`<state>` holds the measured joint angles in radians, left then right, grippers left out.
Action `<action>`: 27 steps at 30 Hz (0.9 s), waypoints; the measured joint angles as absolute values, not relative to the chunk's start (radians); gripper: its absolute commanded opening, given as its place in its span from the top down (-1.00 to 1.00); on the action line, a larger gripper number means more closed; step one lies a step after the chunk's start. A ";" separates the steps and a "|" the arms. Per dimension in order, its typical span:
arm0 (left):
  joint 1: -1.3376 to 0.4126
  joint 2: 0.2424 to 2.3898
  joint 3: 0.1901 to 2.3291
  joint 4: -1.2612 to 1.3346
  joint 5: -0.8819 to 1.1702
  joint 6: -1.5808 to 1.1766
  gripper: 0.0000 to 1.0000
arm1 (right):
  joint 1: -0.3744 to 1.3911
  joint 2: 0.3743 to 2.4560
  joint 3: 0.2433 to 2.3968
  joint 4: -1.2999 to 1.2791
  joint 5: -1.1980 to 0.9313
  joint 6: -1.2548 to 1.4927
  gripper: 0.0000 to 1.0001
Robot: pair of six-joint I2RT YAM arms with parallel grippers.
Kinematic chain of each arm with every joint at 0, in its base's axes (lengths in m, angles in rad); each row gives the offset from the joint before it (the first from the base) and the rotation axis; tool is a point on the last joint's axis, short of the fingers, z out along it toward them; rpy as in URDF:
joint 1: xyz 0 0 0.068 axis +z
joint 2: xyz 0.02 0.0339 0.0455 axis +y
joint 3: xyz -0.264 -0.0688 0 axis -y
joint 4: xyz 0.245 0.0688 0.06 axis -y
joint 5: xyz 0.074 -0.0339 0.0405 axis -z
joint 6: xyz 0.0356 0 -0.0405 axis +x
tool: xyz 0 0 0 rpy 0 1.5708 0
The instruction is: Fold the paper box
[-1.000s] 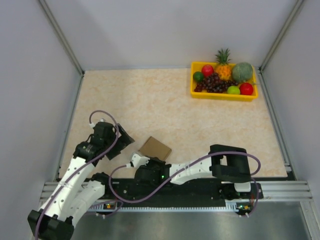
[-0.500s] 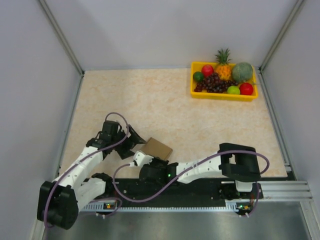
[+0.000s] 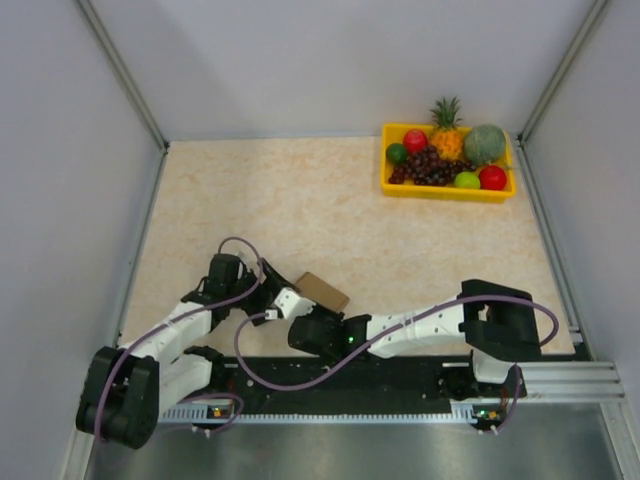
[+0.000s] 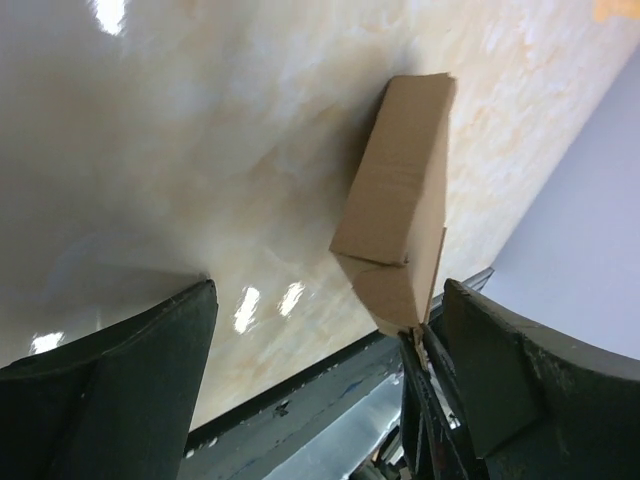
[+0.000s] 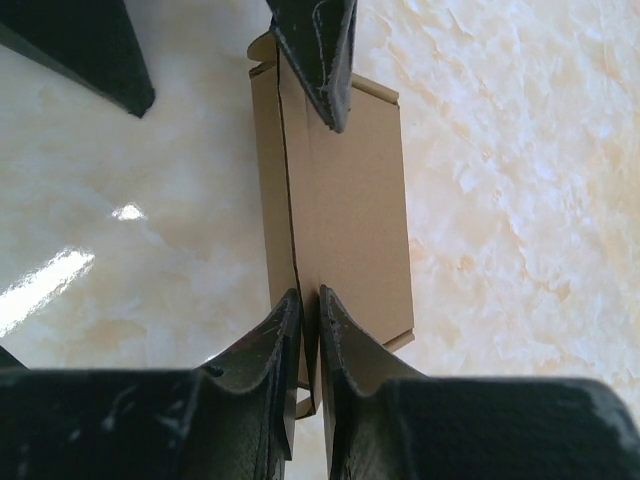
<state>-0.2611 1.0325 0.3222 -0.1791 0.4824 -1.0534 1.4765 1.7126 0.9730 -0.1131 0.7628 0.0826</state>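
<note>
The paper box (image 3: 324, 290) is a small brown cardboard box near the table's front edge, tilted up on one side. My right gripper (image 3: 300, 302) is at its near left end. In the right wrist view the right gripper (image 5: 308, 305) is shut on a thin cardboard wall of the box (image 5: 350, 190). My left gripper (image 3: 272, 290) sits just left of the box, wide open. In the left wrist view the box (image 4: 400, 190) points its near end between the left gripper's (image 4: 325, 365) jaws, close to the right-hand one and touching neither. The left fingertips (image 5: 318, 60) also show beyond the box's far end.
A yellow fruit tray (image 3: 446, 193) holding a pineapple, grapes and other fruit stands at the back right corner. The black base rail (image 3: 400, 375) runs in front of the box along the table's near edge. Grey walls close in left, right and back.
My left arm has swung right and its open gripper now reaches the box's left end. The right gripper has closed a little on the cardboard and tipped the box up, shifting it slightly right.
</note>
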 measured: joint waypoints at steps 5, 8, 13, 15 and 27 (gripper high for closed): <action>-0.264 1.044 0.298 -0.051 0.483 -1.092 -0.87 | 1.465 1.702 0.968 -0.111 0.745 0.090 0.76; -0.277 1.061 0.295 0.019 0.482 -1.116 -0.76 | 1.454 1.691 0.968 -0.112 0.733 0.099 0.76; -0.309 1.123 0.249 0.179 0.483 -1.172 -0.52 | 1.441 1.665 0.951 -0.100 0.715 0.110 0.75; -0.321 1.146 0.236 0.215 0.483 -1.189 -0.33 | 1.436 1.655 0.941 -0.095 0.708 0.115 0.75; -0.358 1.170 0.270 0.303 0.443 -1.207 0.31 | 1.414 1.615 0.897 -0.066 0.675 0.129 0.71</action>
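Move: The paper box is already pinched in my right hand by its near-left edge; its middle lies about 4 cm ahead of that hand, 3 cm to its right and slightly lower. From my left hand the box's middle is some 8 cm to the right, about level fore and aft and slightly lower. My right fingertips sit about 5 cm to my left hand's right and 4 cm back. The table's near edge runs roughly 12 cm straight behind my left hand. I bring my wide-open left hand about 5 cm forward and to the right, ending slightly higher, so its fingers straddle the free left end of the box, and shut them to less than half open around its narrow sides, tipping the fingertips up some 10 degrees. My right hand keeps its pinch, easing the box a centimetre or so forward and right with a slight roll. ##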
